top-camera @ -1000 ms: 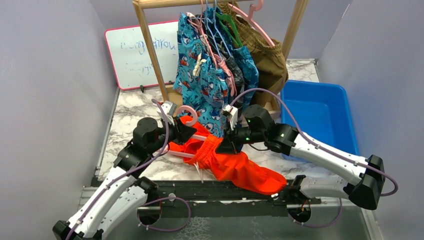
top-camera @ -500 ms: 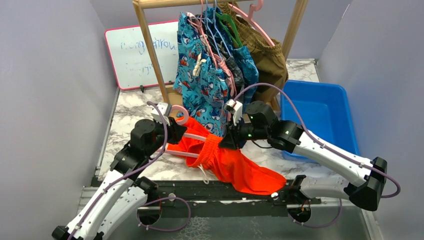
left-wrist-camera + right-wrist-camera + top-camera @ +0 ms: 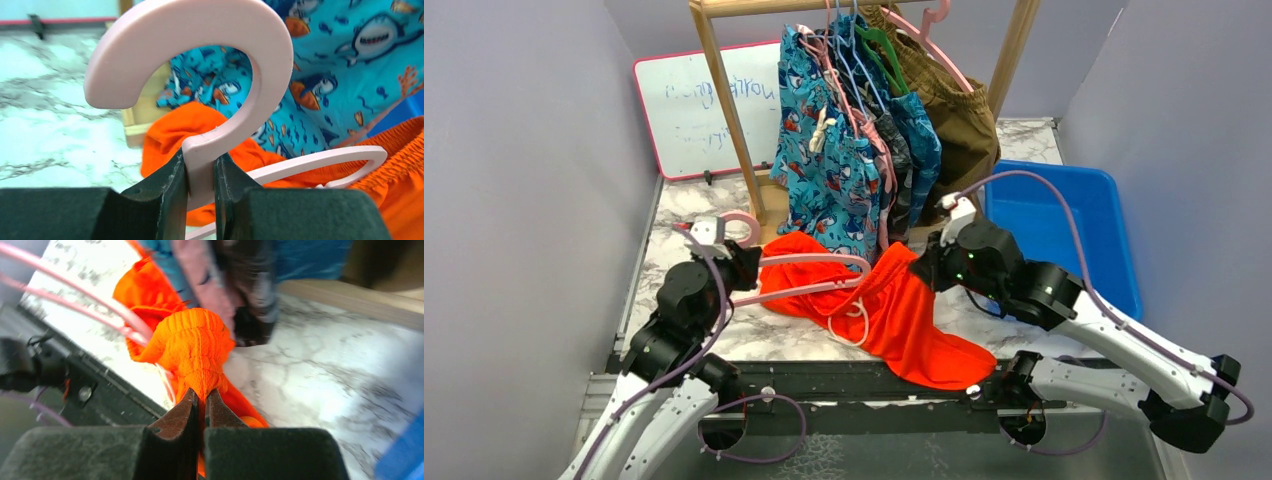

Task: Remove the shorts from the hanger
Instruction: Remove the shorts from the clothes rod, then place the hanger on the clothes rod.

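Note:
Plain orange shorts (image 3: 902,318) lie on the marble table, their waistband partly over a pale pink hanger (image 3: 816,262). My left gripper (image 3: 738,264) is shut on the neck below the hanger's hook (image 3: 200,75), the pads (image 3: 172,180) pressing it from both sides. My right gripper (image 3: 922,266) is shut on a bunched fold of the orange shorts' (image 3: 195,345) waistband, to the right of the hanger's arms (image 3: 100,305). In the left wrist view the left gripper (image 3: 201,172) has orange cloth (image 3: 175,125) behind it. The right gripper (image 3: 201,399) pinches the cloth tight.
A wooden rack (image 3: 724,110) at the back carries more shorts on hangers: blue cartoon-print (image 3: 829,175), dark patterned and brown (image 3: 959,110). A whiteboard (image 3: 692,105) leans behind it on the left. A blue bin (image 3: 1064,225) stands at the right. The black rail (image 3: 854,385) runs along the near edge.
The left gripper has drawn the hanger to the left. The right gripper opened briefly, shut on the waistband and moved right, and more of the hanger now shows outside the shorts.

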Motion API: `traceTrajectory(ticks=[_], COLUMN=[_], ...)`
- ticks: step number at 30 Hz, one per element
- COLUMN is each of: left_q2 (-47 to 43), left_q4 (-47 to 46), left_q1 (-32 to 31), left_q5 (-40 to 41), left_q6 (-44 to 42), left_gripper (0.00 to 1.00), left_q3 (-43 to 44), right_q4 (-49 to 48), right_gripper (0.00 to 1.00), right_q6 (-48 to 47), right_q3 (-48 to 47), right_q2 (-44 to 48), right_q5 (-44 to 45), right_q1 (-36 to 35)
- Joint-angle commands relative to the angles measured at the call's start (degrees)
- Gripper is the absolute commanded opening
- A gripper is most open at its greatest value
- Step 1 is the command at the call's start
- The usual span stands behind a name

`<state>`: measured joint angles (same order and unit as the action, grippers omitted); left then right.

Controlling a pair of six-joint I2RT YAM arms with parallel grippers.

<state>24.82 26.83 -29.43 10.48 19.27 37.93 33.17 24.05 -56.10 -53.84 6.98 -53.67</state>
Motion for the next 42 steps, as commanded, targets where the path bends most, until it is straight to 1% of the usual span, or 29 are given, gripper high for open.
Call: traceTrajectory(ticks=[1,4,6,8,10,13,15,17,20,25,26,27,30,36,39,42], left_q2=[-5.7,-6.5,-6.5,-6.6,-6.9,-7.1,-7.1,-7.0,-6.2,-3.6,-3.0,-2.6,-1.3,1.7,2.3,2.4], left_q4=[1.0,0.9,1.0,1.0,1.0,1.0,1.0,0.6,-0.7,-3.2,-3.6,-4.2,-6.3,-8.2,-9.1,-10.2], left_q1=[0.1,0.2,0.2,0.2,0.2,0.2,0.2,0.2,0.1,0.1,0.1,0.1,0.1,0.1,0.1,0.2], left_q5=[9.7,9.8,9.8,9.8,9.8,9.4,8.6,7.2,4.0,-2.1,-3.4,-4.8,-9.7,-15.6,-18.0,-20.5], left_q6=[2.0,2.0,2.2,2.3,2.3,2.5,2.3,2.0,1.2,-0.1,-0.4,-0.7,-1.4,-2.3,-2.6,-2.8], left_gripper=[0.00,0.00,0.00,0.00,0.00,0.00,0.00,0.00,0.00,0.00,0.00,0.00,0.00,0.00,0.00,0.00], left_q3=[1.6,1.6,1.6,1.5,1.6,1.4,1.5,1.4,1.1,0.7,0.6,0.4,-0.1,-0.3,-0.6,-0.9], right_q4=[5.5,5.0,5.1,4.0,3.0,0.9,0.0,0.1,1.0,-1.7,-2.0,-2.1,-4.2,-16.9,-20.6,-19.5], right_gripper=[0.01,0.01,0.01,0.01,0.02,0.04,0.07,0.10,0.22,0.56,0.62,0.65,0.68,0.76,0.80,0.80], right_q6=[4.5,5.5,7.2,7.4,8.4,8.9,9.4,10.2,9.7,6.4,5.9,5.8,4.4,-1.8,-2.2,-3.0], right_q3=[1.1,1.8,2.2,3.3,4.8,7.2,8.6,9.2,9.1,10.2,10.0,9.8,9.6,14.7,16.2,15.3], right_q2=[4.0,3.6,1.2,-2.3,-6.3,-11.9,-14.2,-14.7,-12.2,-1.2,1.0,3.6,8.8,16.5,16.6,13.0], right_q5=[17.4,18.9,21.0,20.8,19.6,15.0,11.9,11.2,9.8,5.7,4.9,4.4,0.6,-14.3,-20.5,-23.6], right_q1=[0.2,0.2,0.2,0.2,0.2,0.2,0.2,0.2,0.2,0.2,0.2,0.2,0.2,0.2,0.2,0.3])
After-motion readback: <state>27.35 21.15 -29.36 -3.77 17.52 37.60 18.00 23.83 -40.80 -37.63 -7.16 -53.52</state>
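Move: The right hand holds the orange shorts' waistband; the tabletop spot for setting it down lies about 15 cm below, 4 cm to its right and 1 cm ahead. The pink hanger's bare middle is some 17 cm left and 1 cm back, about level; the blue tub's middle is about 29 cm right, 6 cm ahead and 12 cm down. From the left hand, holding that hanger by its neck, the spot lies some 31 cm right, 2 cm back and 15 cm below. Rightward first, then down some 14 cm, the right hand lowers the waistband to the table, opens wide to let go, and rises about 15 cm, rolling its left side up as it draws back and left to the hanger's free end. The left hand keeps its grip, eases left and up, then swings the hanger right towards the other gripper, turning clockwise. ##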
